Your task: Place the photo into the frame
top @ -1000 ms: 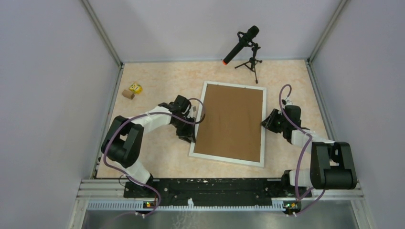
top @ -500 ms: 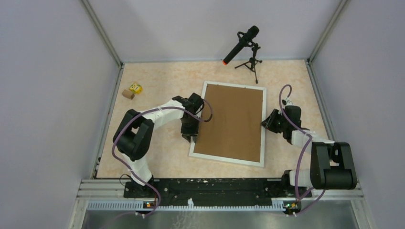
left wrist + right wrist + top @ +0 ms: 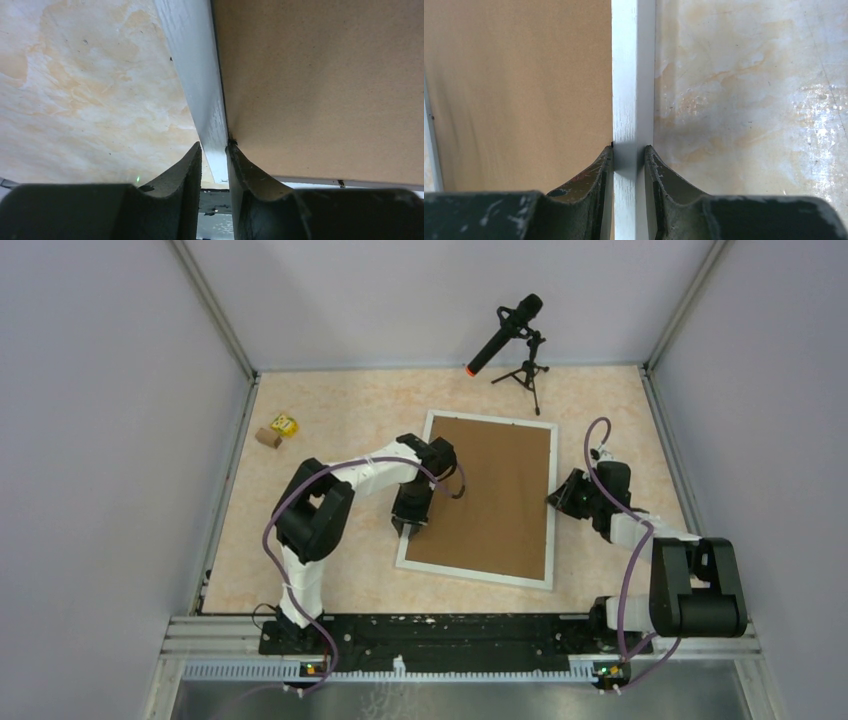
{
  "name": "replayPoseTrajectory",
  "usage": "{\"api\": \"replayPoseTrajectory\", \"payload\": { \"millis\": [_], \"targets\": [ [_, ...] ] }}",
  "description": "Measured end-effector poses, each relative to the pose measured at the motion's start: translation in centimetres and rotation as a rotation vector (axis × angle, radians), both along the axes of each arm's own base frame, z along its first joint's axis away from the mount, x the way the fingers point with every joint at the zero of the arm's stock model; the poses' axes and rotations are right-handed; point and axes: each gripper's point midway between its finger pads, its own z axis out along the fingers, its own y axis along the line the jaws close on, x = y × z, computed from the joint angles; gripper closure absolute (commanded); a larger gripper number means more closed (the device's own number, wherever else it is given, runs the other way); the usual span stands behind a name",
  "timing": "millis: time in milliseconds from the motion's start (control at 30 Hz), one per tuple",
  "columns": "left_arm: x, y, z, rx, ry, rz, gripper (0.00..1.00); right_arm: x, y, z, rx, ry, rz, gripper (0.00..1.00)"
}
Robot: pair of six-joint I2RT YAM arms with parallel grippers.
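The frame (image 3: 475, 573), thin white moulding, lies flat on the table with a plain brown backing board (image 3: 490, 495) filling it. The photo is hidden. My left gripper (image 3: 410, 525) sits at the frame's left rail near the front corner. In the left wrist view this gripper (image 3: 214, 155) is shut on the white rail (image 3: 197, 75), one finger outside it and one on the board side (image 3: 320, 90). My right gripper (image 3: 556, 498) holds the right rail at mid-length. In the right wrist view this gripper (image 3: 629, 152) is shut on the moulding (image 3: 633, 75), with the board (image 3: 519, 90) to its left.
A black microphone (image 3: 510, 325) on a small tripod (image 3: 528, 375) stands just behind the frame's far edge. Two small blocks (image 3: 278, 428) lie near the left wall. Grey walls enclose the table on three sides.
The left arm has swung right, bringing its wrist over the board's left edge, and its gripper has turned in place on the rail. The right arm and the frame have not moved.
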Motion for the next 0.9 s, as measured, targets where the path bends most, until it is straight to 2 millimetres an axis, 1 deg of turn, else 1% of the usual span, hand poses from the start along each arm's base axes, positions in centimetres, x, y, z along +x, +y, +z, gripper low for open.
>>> {"api": "replayPoseTrajectory", "payload": {
  "millis": [100,167,233,400,533,633,700,733,800,867,900],
  "targets": [
    [0.0,-0.1,0.0,0.031,0.009,-0.022,0.67,0.0,0.0,0.0,-0.001,-0.001,0.001,0.76],
    [0.0,-0.2,0.0,0.065,0.017,-0.046,0.62,0.0,0.0,0.0,-0.002,-0.002,0.002,0.76],
    [0.0,-0.1,0.0,0.110,0.021,-0.075,0.58,0.0,0.0,0.0,-0.002,-0.005,0.003,0.76],
    [0.3,0.2,0.3,0.246,-0.008,-0.178,0.54,0.0,0.0,0.0,-0.001,-0.008,0.003,0.74],
    [0.7,0.3,1.3,0.272,-0.094,-0.228,0.39,0.0,0.0,0.0,-0.001,-0.008,0.002,0.70],
    [1.0,0.5,2.1,0.205,-0.165,-0.206,0.31,0.0,0.0,-0.1,0.000,-0.005,0.001,0.61],
    [2.1,-1.1,2.7,0.086,-0.244,-0.162,0.27,-0.3,0.2,-0.2,0.006,0.009,0.002,0.56],
    [2.7,-2.0,3.5,0.016,-0.290,-0.138,0.25,-0.4,0.2,-0.3,0.008,0.018,0.005,0.53],
    [3.1,-3.2,5.4,-0.108,-0.368,-0.093,0.23,-0.7,0.4,-0.3,0.013,0.039,0.010,0.51],
    [2.5,-3.6,7.6,-0.229,-0.435,-0.035,0.20,-0.8,0.5,-0.2,0.007,0.065,0.014,0.51],
    [1.5,-3.4,8.5,-0.293,-0.456,0.001,0.19,-1.0,0.5,-0.2,0.001,0.085,0.014,0.52]
  ]
}}
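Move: The left hand is right down on the frame's left bar, whose middle is directly under it and about 1 cm below. A small metal tab lies some 1 cm to that hand's right and 1 cm below; the near-left corner is about 7 cm back and 1 cm left. The right hand straddles the right bar, centred about 1 cm below it, with another metal tab about 1 cm to its left and 1 cm below. Rolling almost on the spot at the bar, the left hand first swings its fingertips some 15 degrees leftward, then opens wide and rises about 8 cm off the frame, drifting right and slightly forward while the fingers swing out forward and right. Late on, the right hand unclamps from the right bar, its fingers parting to either side, and eases about 1 cm back. ##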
